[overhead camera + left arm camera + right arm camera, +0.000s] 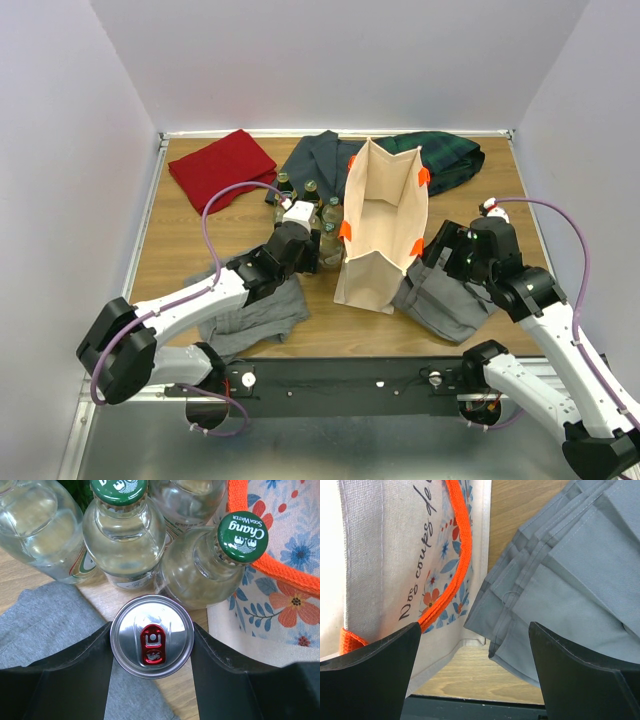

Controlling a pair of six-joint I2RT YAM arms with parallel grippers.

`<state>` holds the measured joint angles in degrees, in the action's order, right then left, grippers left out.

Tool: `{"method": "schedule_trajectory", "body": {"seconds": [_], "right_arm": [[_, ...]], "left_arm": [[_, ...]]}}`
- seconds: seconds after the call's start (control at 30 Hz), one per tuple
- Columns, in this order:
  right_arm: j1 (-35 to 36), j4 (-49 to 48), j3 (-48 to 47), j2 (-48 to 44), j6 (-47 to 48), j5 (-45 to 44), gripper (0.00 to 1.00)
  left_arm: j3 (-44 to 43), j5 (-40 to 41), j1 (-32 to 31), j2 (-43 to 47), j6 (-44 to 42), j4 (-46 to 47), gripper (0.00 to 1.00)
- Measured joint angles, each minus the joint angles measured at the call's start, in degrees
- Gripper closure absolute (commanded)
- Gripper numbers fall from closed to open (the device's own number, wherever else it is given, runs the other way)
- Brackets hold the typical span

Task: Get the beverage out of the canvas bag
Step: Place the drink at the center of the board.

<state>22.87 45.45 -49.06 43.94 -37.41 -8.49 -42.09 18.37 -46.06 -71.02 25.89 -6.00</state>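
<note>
The beige canvas bag (385,215) with orange handles stands upright and open at mid-table. Its flowered side shows in the left wrist view (280,605) and in the right wrist view (385,555). A silver beverage can (151,636) with a red tab sits just left of the bag, outside it. My left gripper (151,630) is shut on the can, with a finger pressing each side. In the top view the left gripper (303,248) hides the can. My right gripper (474,630) is open and holds nothing, raised beside the bag's right wall (440,250).
Several clear soda bottles with green caps (125,535) (311,192) stand close beyond the can, against the bag. Grey folded clothes (445,300) lie under each arm (255,310). A red cloth (222,165), a dark garment (320,160) and a green plaid one (445,155) lie at the back.
</note>
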Motion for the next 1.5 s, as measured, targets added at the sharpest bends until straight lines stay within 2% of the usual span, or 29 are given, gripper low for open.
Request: {"method": "schedule_trajectory", "body": {"seconds": [0.03, 0.1, 0.17, 0.27, 0.33, 0.4, 0.43, 0.57, 0.67, 1.13, 1.37, 1.5], "right_arm": [[0.0, 0.0, 0.0, 0.0, 0.0, 0.0, 0.03], [0.0, 0.0, 0.0, 0.0, 0.0, 0.0, 0.03], [0.0, 0.0, 0.0, 0.0, 0.0, 0.0, 0.03], [0.0, 0.0, 0.0, 0.0, 0.0, 0.0, 0.03], [0.0, 0.0, 0.0, 0.0, 0.0, 0.0, 0.03], [0.0, 0.0, 0.0, 0.0, 0.0, 0.0, 0.03], [0.0, 0.0, 0.0, 0.0, 0.0, 0.0, 0.03], [0.0, 0.0, 0.0, 0.0, 0.0, 0.0, 0.03], [0.0, 0.0, 0.1, 0.0, 0.0, 0.0, 0.03], [0.0, -0.4, 0.4, 0.0, 0.0, 0.0, 0.03], [0.0, -0.4, 0.4, 0.3, 0.0, 0.0, 0.03], [0.0, -0.4, 0.4, 1.1, 0.0, 0.0, 0.03]], "left_arm": [[0.0, 0.0, 0.0, 0.0, -0.1, 0.0, 0.69], [0.0, 0.0, 0.0, 0.0, -0.3, 0.1, 0.67], [-0.1, 0.0, 0.0, -0.1, -0.5, 0.0, 0.56], [-0.2, 0.0, 0.0, -0.3, -0.8, 0.0, 0.48], [-0.2, 0.0, 0.0, -0.3, -1.0, 0.0, 0.36], [-0.3, 0.0, 0.0, -0.3, -1.1, 0.0, 0.36], [-0.3, 0.0, 0.0, -0.3, -1.2, -0.1, 0.29], [-0.5, 0.0, 0.0, -0.3, -1.7, -0.2, 0.09], [-1.5, 0.3, 0.0, -0.2, -2.2, -0.3, 0.05], [-3.3, 0.5, 0.2, 1.2, -2.4, -2.5, 0.01], [-8.8, 1.0, 0.2, 3.5, -3.0, -6.6, 0.01], [-15.6, -0.1, 0.2, 3.6, -4.3, -10.6, 0.01]]}}
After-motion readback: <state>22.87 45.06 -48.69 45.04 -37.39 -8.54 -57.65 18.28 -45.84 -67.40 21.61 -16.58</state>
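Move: The drink can stands between the left fingers, its middle about 3 cm below the hand point. A clear bottle stands roughly 6 cm ahead and 1 cm left of that hand, a second about 4 cm ahead and 5 cm right, a third some 8 cm ahead and 7 cm left; the canvas bag is centred about 15 cm right and 3 cm ahead. From the right hand the can lies about 30 cm left, 4 cm ahead and 10 cm lower. The can, already standing on the board, is held still a moment longer; then the left fingers open wide and let go of it on both sides. The left hand rises a couple of centimetres as they open, pauses briefly and lifts on faster, nearly straight up away from the can, about 10 cm in all, the fingertips tipping up slightly. ##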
